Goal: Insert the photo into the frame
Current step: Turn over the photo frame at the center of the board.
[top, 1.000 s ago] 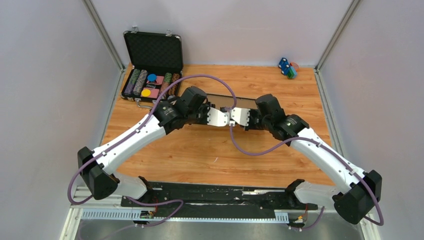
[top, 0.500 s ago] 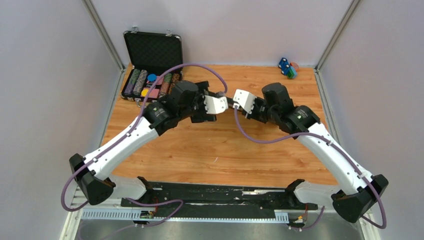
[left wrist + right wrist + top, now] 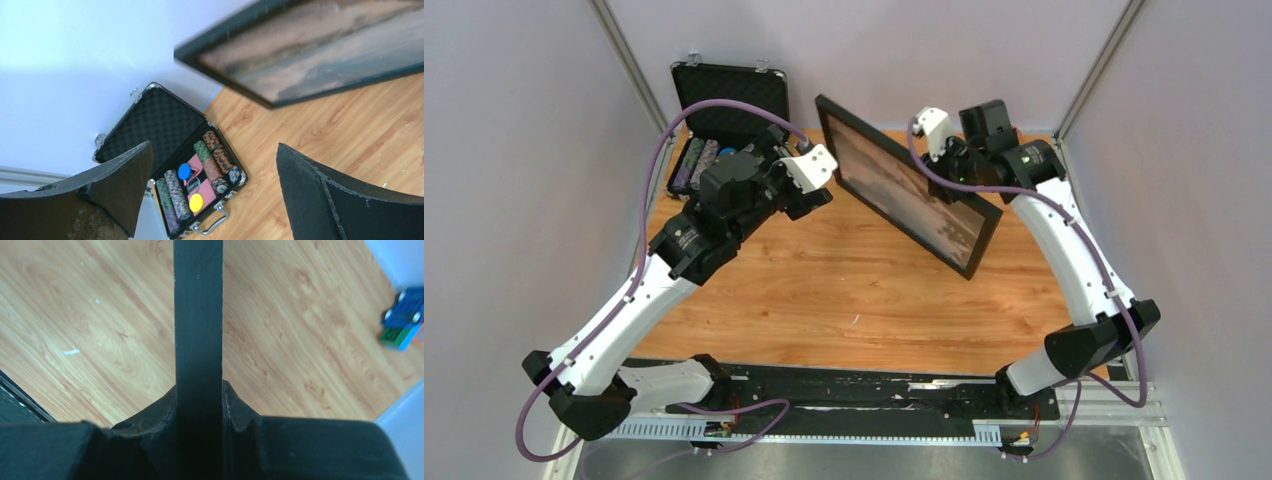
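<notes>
The frame (image 3: 909,185) is black-edged and hangs tilted above the back of the table, one corner up near the back wall. My right gripper (image 3: 946,150) is shut on its upper right edge. In the right wrist view the frame's black edge (image 3: 198,315) runs straight up between the fingers of the right gripper (image 3: 199,390). The pane (image 3: 320,45) shows blurred brown and grey streaks; I cannot tell whether that is the photo. My left gripper (image 3: 809,185) stands wide open and empty to the left of the frame, apart from it. Its fingers (image 3: 125,175) hover over the chip case.
An open black chip case (image 3: 724,130) with chip stacks (image 3: 200,170) sits at the back left corner. A small toy car and a toy block lie at the back right, also in the right wrist view (image 3: 404,315). Grey walls close in the wooden table (image 3: 854,290) on three sides.
The right gripper has lifted the frame from low over the table's middle up toward the back right, tilting it. The left gripper has opened, let go and drawn back to the left.
</notes>
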### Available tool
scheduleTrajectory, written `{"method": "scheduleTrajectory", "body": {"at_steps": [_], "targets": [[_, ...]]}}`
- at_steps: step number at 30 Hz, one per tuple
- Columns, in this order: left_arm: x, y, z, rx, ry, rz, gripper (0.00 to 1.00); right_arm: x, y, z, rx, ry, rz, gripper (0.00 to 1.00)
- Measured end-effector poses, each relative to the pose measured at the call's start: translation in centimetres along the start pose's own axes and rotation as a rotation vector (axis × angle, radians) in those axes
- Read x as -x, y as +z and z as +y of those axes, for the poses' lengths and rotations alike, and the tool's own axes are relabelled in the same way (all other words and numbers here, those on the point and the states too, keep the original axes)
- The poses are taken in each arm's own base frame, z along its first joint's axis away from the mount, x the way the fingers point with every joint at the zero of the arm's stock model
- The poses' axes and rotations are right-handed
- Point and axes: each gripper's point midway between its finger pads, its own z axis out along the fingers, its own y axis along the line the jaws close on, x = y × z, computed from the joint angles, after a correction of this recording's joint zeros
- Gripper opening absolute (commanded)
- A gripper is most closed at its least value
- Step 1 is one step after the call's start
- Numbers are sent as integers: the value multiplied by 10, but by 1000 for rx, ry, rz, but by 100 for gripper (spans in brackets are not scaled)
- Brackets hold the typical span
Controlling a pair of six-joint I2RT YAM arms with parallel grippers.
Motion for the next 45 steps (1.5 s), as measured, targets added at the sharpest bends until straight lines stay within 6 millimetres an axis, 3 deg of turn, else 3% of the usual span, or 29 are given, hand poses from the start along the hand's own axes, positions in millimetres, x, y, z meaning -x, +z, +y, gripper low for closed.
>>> {"method": "scheduleTrajectory", "body": {"at_steps": [5,12,16,22,27,32,35,38,42,45], "targets": [[-17,6,-10,-9,-17,43,100,-11,-5,-56,-35,264,-5,0],[-44,13,-31,-49,-35,105,100,-44,-19,-128,-52,610,-60,0],[-51,17,-38,-66,-44,120,100,-69,-24,-154,-19,804,-91,0],[-57,23,-50,-99,-61,131,100,-93,-21,-169,59,1005,-129,0],[-63,30,-59,-120,-79,142,100,-110,-13,-158,127,1117,-156,2],[-76,34,-72,-144,-83,164,100,-139,7,-120,207,1235,-162,6],[-87,38,-82,-154,-88,178,100,-153,18,-90,247,1300,-188,14],[-105,46,-98,-177,-96,213,100,-167,29,-60,286,1354,-221,30],[-142,66,-133,-266,-129,309,100,-195,49,-27,302,1394,-214,45],[-164,76,-156,-336,-150,370,100,-208,60,-13,297,1409,-186,50]]}}
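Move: Nearly straight below the right hand, about 28 cm down, 4 cm ahead and 3 cm left, is the middle of the board spot for the photo frame. This hand already grips the frame's raised long edge, its middle some 7 cm ahead, 5 left, 12 below. The toy car stands about 31 cm ahead, 22 right, 27 below. From the empty left hand the spot lies about 6 cm ahead, 17 right, 39 below. Swinging the gripped frame right by about 17 cm and some 8 cm forward, the right hand then sinks towards the board, drawing back and slightly left, while its left side rolls up and it turns clockwise by some 45 degrees. Lastly its fingers start opening around the edge. The open left hand drops about 24 cm beside the frame's left side, tipping its fingers down. ##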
